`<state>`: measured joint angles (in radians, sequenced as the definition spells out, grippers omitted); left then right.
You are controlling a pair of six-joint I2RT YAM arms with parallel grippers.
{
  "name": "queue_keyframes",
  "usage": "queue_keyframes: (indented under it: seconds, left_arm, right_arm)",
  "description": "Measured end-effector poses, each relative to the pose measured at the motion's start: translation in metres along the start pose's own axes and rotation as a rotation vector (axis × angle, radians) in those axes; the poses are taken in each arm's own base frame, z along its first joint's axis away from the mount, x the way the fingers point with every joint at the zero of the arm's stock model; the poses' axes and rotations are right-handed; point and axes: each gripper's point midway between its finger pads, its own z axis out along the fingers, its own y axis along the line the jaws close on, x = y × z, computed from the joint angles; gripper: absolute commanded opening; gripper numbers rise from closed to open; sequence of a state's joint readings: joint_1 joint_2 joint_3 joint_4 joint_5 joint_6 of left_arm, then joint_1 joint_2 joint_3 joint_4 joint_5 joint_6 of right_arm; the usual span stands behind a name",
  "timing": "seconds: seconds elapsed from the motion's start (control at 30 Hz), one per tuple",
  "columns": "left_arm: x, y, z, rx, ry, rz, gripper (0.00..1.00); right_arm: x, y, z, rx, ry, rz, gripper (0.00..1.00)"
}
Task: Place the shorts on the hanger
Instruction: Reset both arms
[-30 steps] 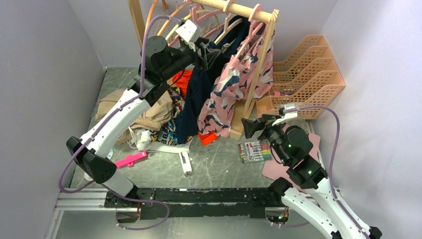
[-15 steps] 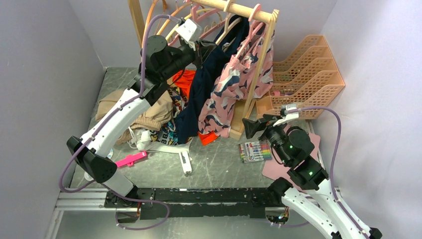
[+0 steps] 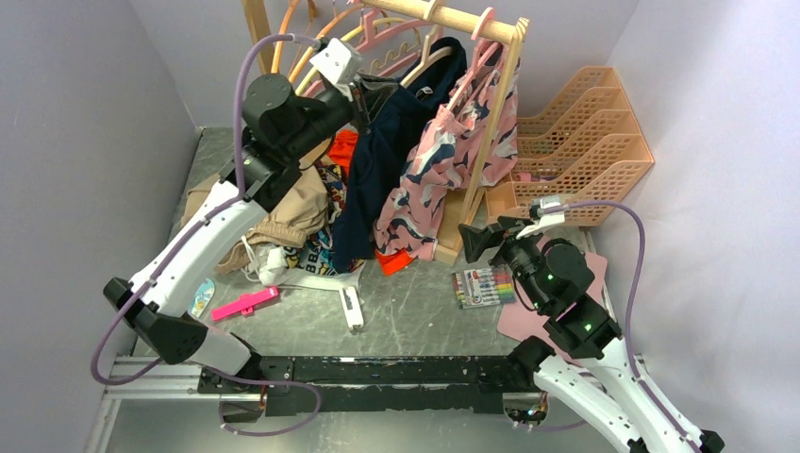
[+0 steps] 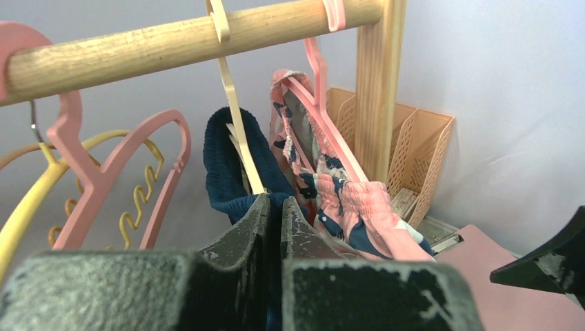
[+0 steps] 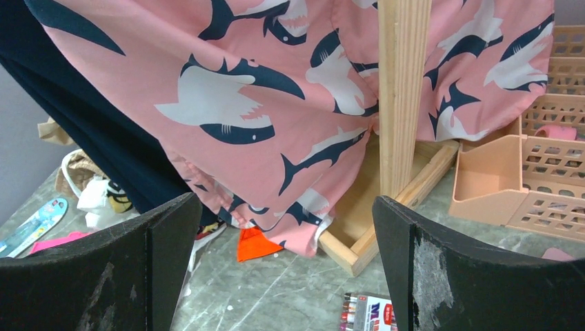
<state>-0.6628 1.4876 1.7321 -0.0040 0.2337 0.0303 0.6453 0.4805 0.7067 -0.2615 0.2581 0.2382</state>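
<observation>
The navy shorts (image 3: pixel 379 165) hang from the rack, with their ribbed waistband (image 4: pixel 224 162) draped around an arm of the cream hanger (image 4: pixel 239 117). That hanger's hook (image 3: pixel 434 11) sits on the wooden rail (image 4: pixel 172 45). My left gripper (image 3: pixel 363 92) is up at the rail, shut on a fold of the navy waistband, which shows between its fingertips (image 4: pixel 256 214). My right gripper (image 3: pixel 478 236) hovers low near the rack's foot, open and holding nothing (image 5: pixel 283 262).
Pink shark-print shorts (image 3: pixel 443 160) hang right of the navy pair, beside the rack's post (image 5: pixel 403 89). Pink hangers (image 4: pixel 124 172) and a yellow one (image 4: pixel 27 207) hang to the left. A clothes heap (image 3: pixel 283 217), marker pack (image 3: pixel 483 286) and peach organizer (image 3: pixel 585 142) lie around.
My left gripper has shut on the navy waistband and drawn up and to the left, pulling the fabric with it. The right arm has stayed put.
</observation>
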Motion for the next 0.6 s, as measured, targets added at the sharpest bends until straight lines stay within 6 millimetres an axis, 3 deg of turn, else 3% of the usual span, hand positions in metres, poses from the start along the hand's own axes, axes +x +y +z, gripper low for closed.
queue_keyframes:
  seconds: [0.2,0.33,0.47,0.6]
  left_arm:
    - [-0.019,-0.004,-0.02,-0.002,-0.036,0.01,0.07]
    - [-0.016,-0.005,-0.027,-0.005,-0.029,0.017,0.09]
    - [-0.006,-0.004,-0.031,-0.013,-0.003,0.024,0.49]
    - [0.003,-0.004,-0.033,-0.011,0.031,0.027,0.72]
  right_arm:
    - [0.002,0.0,0.001,0.002,0.006,-0.001,1.0]
    - [0.004,0.0,0.003,0.004,0.015,-0.004,1.0]
    - [0.004,0.0,0.004,0.005,0.017,-0.004,1.0]
    - [0.004,0.0,0.004,0.005,0.018,-0.004,1.0]
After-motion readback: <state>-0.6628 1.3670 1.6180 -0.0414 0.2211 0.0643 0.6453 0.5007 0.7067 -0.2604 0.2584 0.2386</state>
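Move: Pinched between the left fingertips is the near end of the navy shorts' waistband; its middle, on the hanger, lies about 5 cm ahead, 7 cm right and 1 cm up. The empty pink hanger is some 8 cm ahead and 2 cm left, roughly 3 cm higher, and the shark shorts' waistband about 1 cm ahead, 13 cm right and 3 cm lower. From the right hand the navy waistband lies roughly 20 cm ahead, 9 cm left and 22 cm up. Drawing back and to the left by about 3 cm, the left hand keeps its pinch on the navy waistband's near end and rises slightly, then sinks some 2.5 cm almost in place. As it goes down the nearly shut fingers spread to a little over half open and let go of the cloth. ##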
